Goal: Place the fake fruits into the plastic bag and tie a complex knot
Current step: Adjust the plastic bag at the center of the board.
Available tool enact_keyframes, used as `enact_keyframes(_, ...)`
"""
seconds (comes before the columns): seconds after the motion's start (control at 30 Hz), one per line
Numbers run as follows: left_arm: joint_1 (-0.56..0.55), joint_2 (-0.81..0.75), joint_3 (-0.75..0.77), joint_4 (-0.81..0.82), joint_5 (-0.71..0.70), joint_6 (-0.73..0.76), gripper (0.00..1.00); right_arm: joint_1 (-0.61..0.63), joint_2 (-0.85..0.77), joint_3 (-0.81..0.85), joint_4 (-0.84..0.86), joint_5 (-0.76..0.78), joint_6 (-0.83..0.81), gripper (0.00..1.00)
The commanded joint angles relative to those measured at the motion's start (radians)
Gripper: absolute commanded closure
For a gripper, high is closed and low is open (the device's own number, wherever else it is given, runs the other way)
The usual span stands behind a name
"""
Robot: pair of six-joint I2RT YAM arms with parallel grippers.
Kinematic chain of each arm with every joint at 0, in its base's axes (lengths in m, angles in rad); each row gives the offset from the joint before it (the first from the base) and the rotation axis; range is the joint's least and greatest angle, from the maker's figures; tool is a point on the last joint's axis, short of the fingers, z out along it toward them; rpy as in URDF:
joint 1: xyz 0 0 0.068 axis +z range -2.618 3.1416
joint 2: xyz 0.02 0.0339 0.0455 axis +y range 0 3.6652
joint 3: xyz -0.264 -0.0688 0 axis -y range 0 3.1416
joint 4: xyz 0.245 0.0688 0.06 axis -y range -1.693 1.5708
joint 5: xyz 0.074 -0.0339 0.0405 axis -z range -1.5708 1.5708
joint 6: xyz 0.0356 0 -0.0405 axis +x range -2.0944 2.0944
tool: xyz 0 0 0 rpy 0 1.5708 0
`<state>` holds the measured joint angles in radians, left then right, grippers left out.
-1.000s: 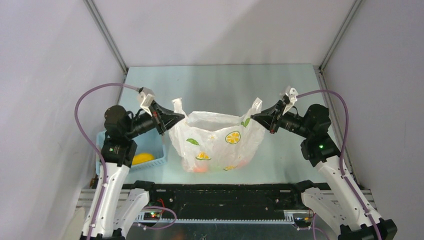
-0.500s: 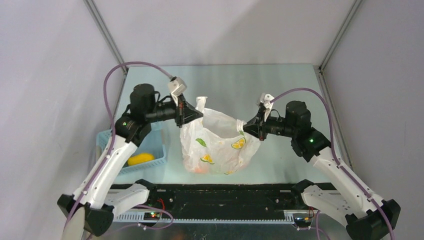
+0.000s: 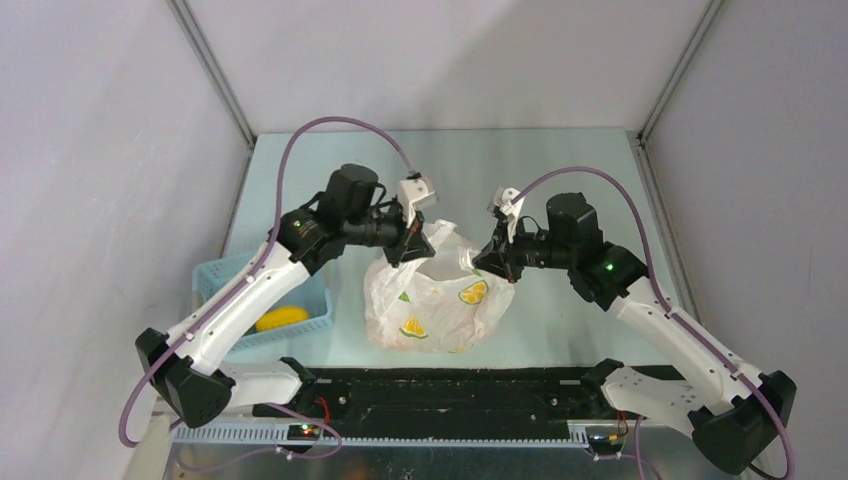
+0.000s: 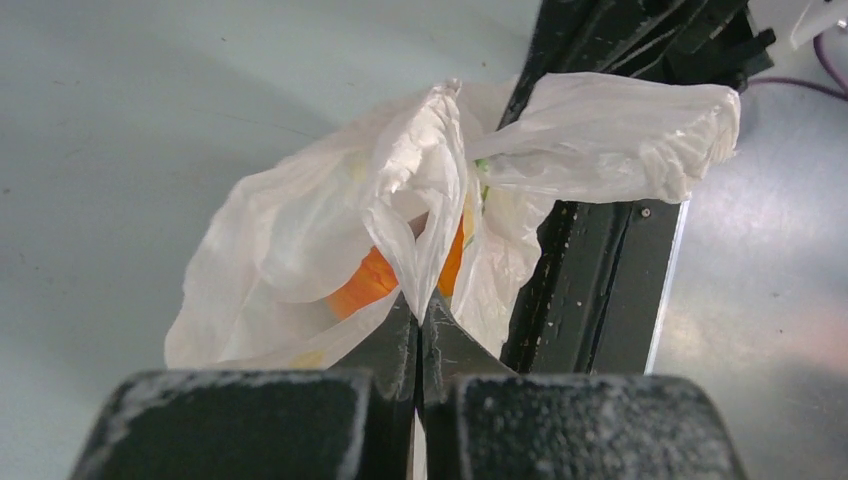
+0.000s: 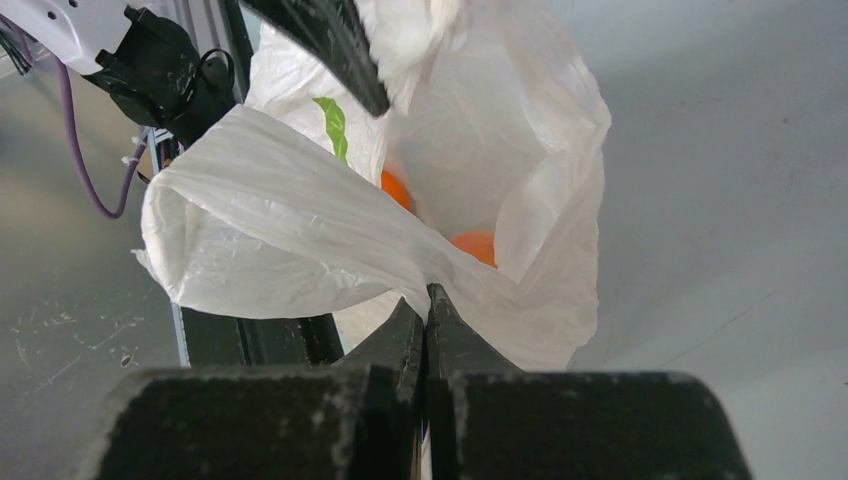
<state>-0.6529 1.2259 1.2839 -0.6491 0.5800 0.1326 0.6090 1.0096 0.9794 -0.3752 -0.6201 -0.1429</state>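
Observation:
The white plastic bag [image 3: 430, 300] with yellow fruit-slice prints stands on the table's middle, its mouth drawn narrow. My left gripper [image 3: 421, 248] is shut on the bag's left handle [image 4: 425, 190], my right gripper [image 3: 478, 263] is shut on the right handle [image 5: 300, 225]. Both grippers hover close together above the bag. Orange fake fruits [image 4: 372, 280] [image 5: 478, 246] show inside through the mouth. A long yellow fruit [image 3: 281, 318] lies in the blue basket. No knot shows.
A light blue slatted basket [image 3: 214, 281] sits at the left near edge, under the left arm. A black rail [image 3: 450, 385] runs along the table's near edge. Grey walls close in the sides and back.
Both grippers have swung inward and toward each other with the handles, closing the bag's mouth from wide open to narrow. The bag's top has become lower and narrower.

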Motion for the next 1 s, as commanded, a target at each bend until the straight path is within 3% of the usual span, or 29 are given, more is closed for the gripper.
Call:
enact_keyframes(0.0, -0.067, 0.022, 0.048, -0.039, -0.062, 0.047, 1.00, 0.021, 0.018, 0.059, -0.022, 0.012, -0.002, 1.00)
enact_keyframes(0.37, -0.139, 0.043, 0.055, -0.035, -0.098, 0.040, 0.98, 0.058, 0.064, 0.079, -0.029, 0.014, 0.017, 1.00)
enact_keyframes(0.57, -0.154, 0.037, 0.055, -0.040, -0.093, 0.042, 0.72, 0.059, 0.079, 0.078, -0.022, 0.019, 0.028, 1.00)
enact_keyframes(0.97, -0.178, 0.039, 0.068, -0.055, -0.090, 0.047, 0.35, 0.060, 0.103, 0.091, -0.016, 0.037, 0.047, 1.00)
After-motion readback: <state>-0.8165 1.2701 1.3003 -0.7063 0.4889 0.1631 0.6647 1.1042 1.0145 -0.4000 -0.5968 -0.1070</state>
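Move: Both hands stand high over the open bag, each already pinching one handle. The right handle, poking out of the right fingers, lies about 7 cm to the left hand's right and some 4 cm nearer the base, at about its height; the fruit-filled bag body is roughly 18 cm below, 3 cm right and 2 cm back. From the right hand, the left handle is about 9 cm left, 2 cm ahead and about level, with the bag body 17 cm below, 6 cm left and 1 cm back. The left hand draws its pinched handle back, to the right and down, close to 5 cm in all and mostly early on, across towards the handle in the right gripper; then, only creeping on, it spreads its fingers from shut to a bit over half open, letting go of the left handle. The right hand keeps its fingers shut on the right handle and eases about 2 cm left and 2 cm down to meet it, its wrist tipping only slightly. ##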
